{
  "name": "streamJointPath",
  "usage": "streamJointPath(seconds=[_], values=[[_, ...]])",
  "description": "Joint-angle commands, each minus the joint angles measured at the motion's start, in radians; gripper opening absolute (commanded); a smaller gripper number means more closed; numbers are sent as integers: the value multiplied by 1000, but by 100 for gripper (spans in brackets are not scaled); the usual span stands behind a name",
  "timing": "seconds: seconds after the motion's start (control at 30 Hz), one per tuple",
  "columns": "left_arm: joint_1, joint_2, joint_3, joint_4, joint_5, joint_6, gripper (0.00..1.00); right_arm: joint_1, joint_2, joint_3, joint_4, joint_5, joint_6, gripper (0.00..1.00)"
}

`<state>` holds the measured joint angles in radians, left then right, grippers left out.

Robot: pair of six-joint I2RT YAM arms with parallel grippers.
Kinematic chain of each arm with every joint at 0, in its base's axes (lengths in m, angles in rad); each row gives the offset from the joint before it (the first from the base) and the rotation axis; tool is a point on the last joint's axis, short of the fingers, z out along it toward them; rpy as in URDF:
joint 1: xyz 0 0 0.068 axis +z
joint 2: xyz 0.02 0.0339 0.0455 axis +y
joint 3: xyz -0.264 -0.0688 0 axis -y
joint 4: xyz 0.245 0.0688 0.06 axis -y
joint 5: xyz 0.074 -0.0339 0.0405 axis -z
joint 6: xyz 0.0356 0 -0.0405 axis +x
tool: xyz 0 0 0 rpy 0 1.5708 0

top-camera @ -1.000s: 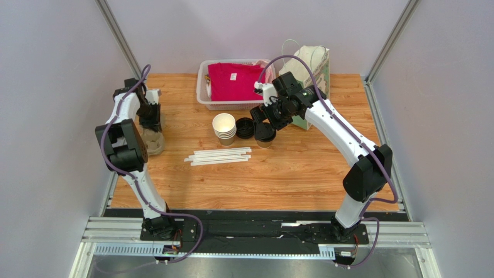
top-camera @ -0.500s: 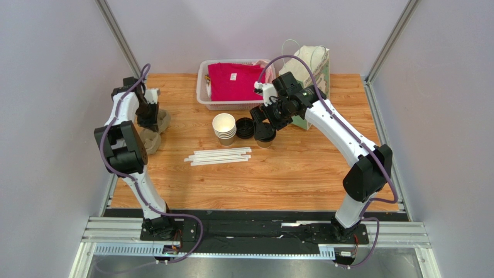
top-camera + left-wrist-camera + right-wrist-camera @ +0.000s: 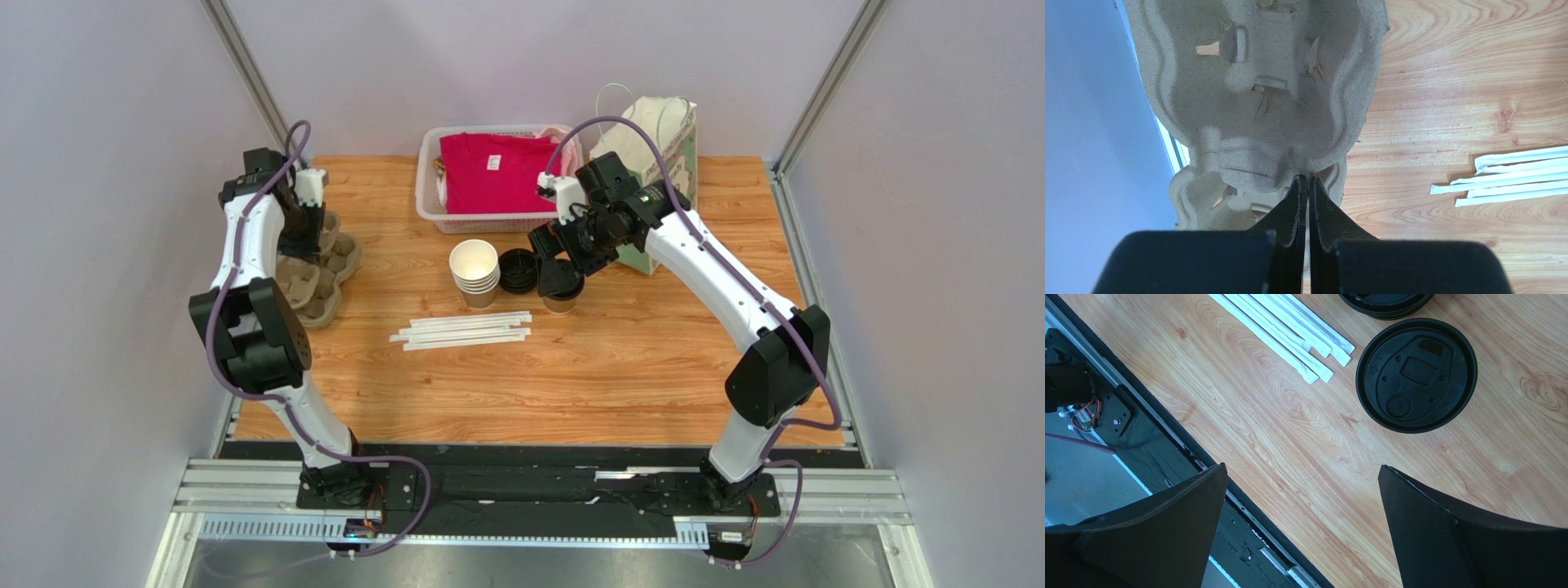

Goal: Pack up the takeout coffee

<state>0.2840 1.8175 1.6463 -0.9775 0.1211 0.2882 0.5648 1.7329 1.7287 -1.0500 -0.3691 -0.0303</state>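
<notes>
The takeout coffee [image 3: 561,283], a tan cup under a round black lid [image 3: 1416,373], stands on the table right of the spare lids. My right gripper [image 3: 567,254] hovers just above it, open [image 3: 1303,467], with nothing between its fingers. At the far left my left gripper [image 3: 299,228] is shut [image 3: 1309,178] on the rim of a brown pulp cup carrier [image 3: 1266,92]. That carrier [image 3: 334,254] is tilted up off a second carrier [image 3: 306,295] lying beneath it.
A stack of nested paper cups [image 3: 475,272] and a pile of black lids [image 3: 518,271] stand mid-table. Wrapped white straws [image 3: 464,331] lie in front. A white basket [image 3: 428,196] with pink cloth and a paper bag [image 3: 664,145] are at the back.
My left gripper has shut on the carrier's rim and pulled it up and toward the back. The right arm has not moved.
</notes>
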Motion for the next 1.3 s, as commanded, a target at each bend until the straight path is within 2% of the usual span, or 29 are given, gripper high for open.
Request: streamJointPath(seconds=[0.0, 0.13, 0.27, 0.43, 0.57, 0.67, 0.83, 0.93, 1.03, 1.27], values=[[-9, -118, 0, -4, 35, 54, 0, 1, -29, 15, 27, -8, 6, 100], [-63, -248, -69, -24, 58, 115, 0, 0, -36, 22, 21, -1, -3, 100], [-126, -383, -132, -159, 104, 132, 0, 0, -53, 17, 16, 7, -14, 100], [-149, -457, -333, -247, 147, 150, 0, -2, -84, -4, 15, 18, -23, 100], [-151, -463, -485, -196, 131, 155, 0, -9, -108, -12, 15, 22, -36, 100], [-151, -425, -510, -118, 68, 152, 0, -26, -121, 0, 7, 22, -46, 100], [-141, -306, -444, 42, -47, 163, 0, -95, -127, 48, -33, 9, -62, 100], [-129, -247, -372, 31, -15, 170, 0, -149, -131, 100, -68, -10, -85, 100], [-141, -279, -411, 31, 17, 184, 0, -204, -150, 147, -91, -25, -111, 100], [-146, -366, -624, 82, 26, 198, 0, -353, -197, 282, -87, -80, -102, 100]])
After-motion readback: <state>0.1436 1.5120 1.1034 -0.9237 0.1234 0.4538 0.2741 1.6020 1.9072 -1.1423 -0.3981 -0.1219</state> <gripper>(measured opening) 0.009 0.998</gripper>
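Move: The left hand already holds a cup carrier by the waist between its cells, bound for bare table about 12 cm back, 7 cm right and 10 cm down. A second carrier lies some 9 cm beneath it, 2 cm right; the straws are about 9 cm back, 30 cm right. From the right hand, the paper bag stands roughly 22 cm ahead and 22 cm right, the lidded cup 6 cm ahead and 9 cm down, the lid stack 10 cm ahead, 8 cm left. The left fingers keep their pinch on the carrier and swing it up about 7 cm while sweeping back and right, then down; at some 16 cm back the hand reverses forward about 7 cm, then starts back again, low, having turned some 15 degrees clockwise. The right hand, open and empty, rises and goes right, somewhat forward, away from the lidded cup towards the bag. ##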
